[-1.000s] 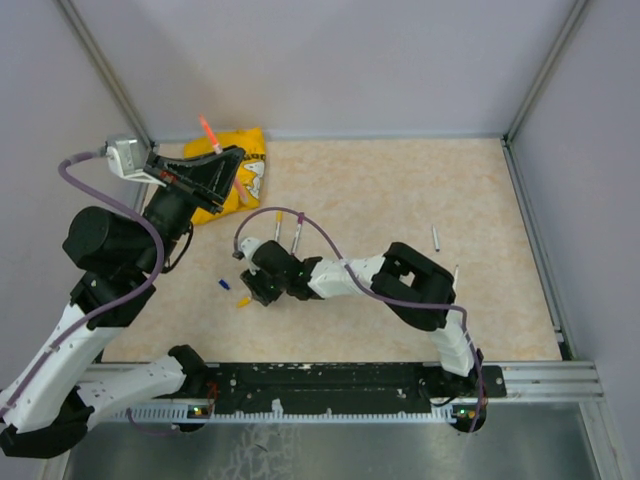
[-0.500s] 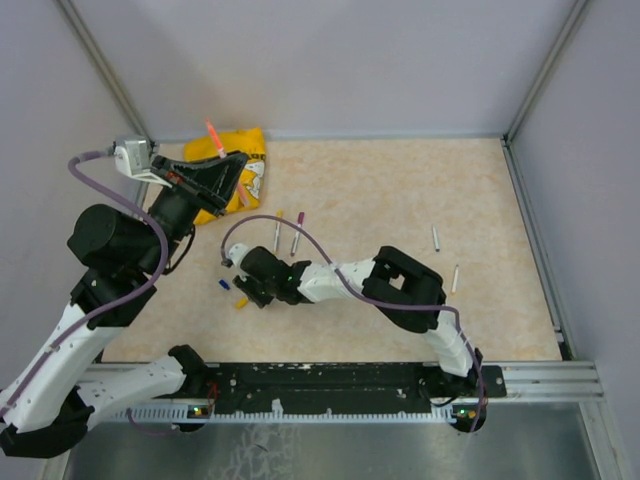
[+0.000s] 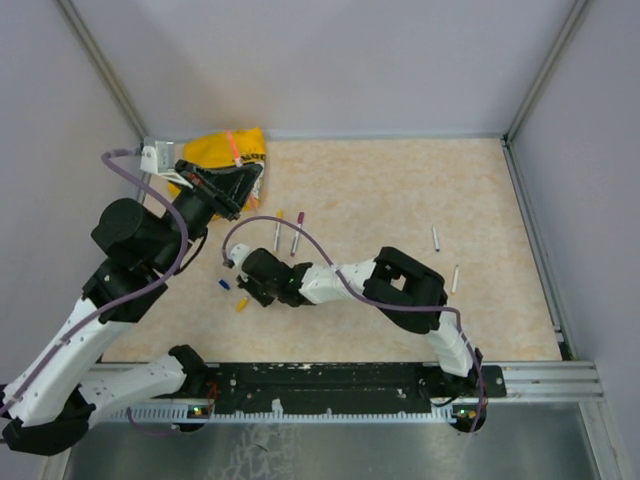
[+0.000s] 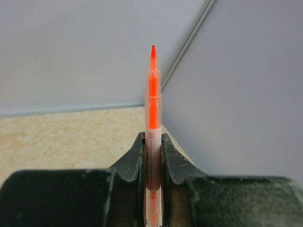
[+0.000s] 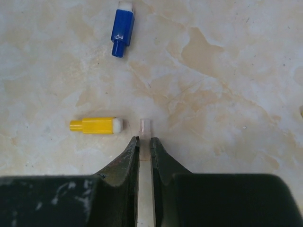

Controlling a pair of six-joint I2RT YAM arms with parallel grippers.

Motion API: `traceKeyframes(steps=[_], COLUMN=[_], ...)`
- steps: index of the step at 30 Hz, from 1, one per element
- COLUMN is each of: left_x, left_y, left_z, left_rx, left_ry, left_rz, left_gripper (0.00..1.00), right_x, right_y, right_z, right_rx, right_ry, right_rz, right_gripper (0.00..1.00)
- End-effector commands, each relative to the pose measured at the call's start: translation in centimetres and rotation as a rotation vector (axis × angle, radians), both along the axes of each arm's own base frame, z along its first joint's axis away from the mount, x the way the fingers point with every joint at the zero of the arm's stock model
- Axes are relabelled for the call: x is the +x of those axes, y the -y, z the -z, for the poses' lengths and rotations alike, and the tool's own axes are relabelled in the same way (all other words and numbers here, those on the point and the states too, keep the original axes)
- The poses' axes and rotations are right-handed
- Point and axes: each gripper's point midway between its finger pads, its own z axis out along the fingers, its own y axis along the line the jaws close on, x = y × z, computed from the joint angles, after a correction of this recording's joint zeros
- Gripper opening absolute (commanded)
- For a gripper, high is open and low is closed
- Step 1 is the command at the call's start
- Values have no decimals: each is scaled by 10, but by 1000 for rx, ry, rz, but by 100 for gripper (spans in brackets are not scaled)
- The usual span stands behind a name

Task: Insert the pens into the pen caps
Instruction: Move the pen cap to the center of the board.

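Note:
My left gripper (image 4: 152, 137) is shut on an orange-red pen (image 4: 153, 94), whose uncapped tip points away from the wrist. In the top view this pen (image 3: 232, 146) is held in the air over the yellow bag by the left gripper (image 3: 228, 178). My right gripper (image 5: 145, 139) is down at the table, its jaws shut on a small pale translucent pen cap (image 5: 145, 126). A yellow cap (image 5: 94, 126) lies just left of it and a blue cap (image 5: 122, 29) farther off. Two pens (image 3: 278, 228) (image 3: 296, 235) lie beyond the right gripper (image 3: 250, 290).
Two grey pens (image 3: 436, 237) (image 3: 456, 278) lie at the right of the table. A yellow bag (image 3: 215, 152) sits in the back left corner under the left gripper. Walls and metal rails (image 3: 530, 215) close in the table.
The right gripper slid a little left and its jaws closed on the pale cap. The left arm swung to the right, carrying the orange-red pen with it.

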Motion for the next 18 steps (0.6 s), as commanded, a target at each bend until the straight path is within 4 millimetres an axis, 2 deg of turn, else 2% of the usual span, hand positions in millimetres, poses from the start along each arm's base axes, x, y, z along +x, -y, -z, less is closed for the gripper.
traceKeyframes(steps=[1,9,18], left_x=[1,6,12], left_y=[12,24,34], left_z=[16,37,62], left_rx=[18,56,109], left_ry=[-42,-82,-126], left_rz=[42,70,84], left_gripper=[0,0,0], right_x=[1,0,0], right_y=[9,43,107], right_z=[-22,-41,-37], right_rx=[25,38,4], right_ry=[49,79,35], right_rz=[33,99,217], right_gripper=[6,6,5])
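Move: The right hand already pinches the clear pen cap close above the board; the board's middle, where it is headed, lies about 10 cm ahead and 19 cm to its right. The yellow cap is 2 cm back and 2 cm to its left, the blue cap 2 cm ahead and 7 cm left, the magenta-capped pen some 14 cm ahead and 10 cm right. For the left hand, high up with the orange pen, that middle is 9 cm ahead, 12 cm right and some 48 cm below. The right hand keeps its pinch on the clear pen cap and, after a slow start, sweeps it about 9 cm to the right, away from the yellow and blue caps and towards the board's middle, staying low with barely a centimetre of rise while turning a little clockwise. Meanwhile the left hand, fingers still shut on the orange pen, sinks about 5 cm and drifts some 3 cm to the right, its upward-tilted fingers tipping down towards level. ##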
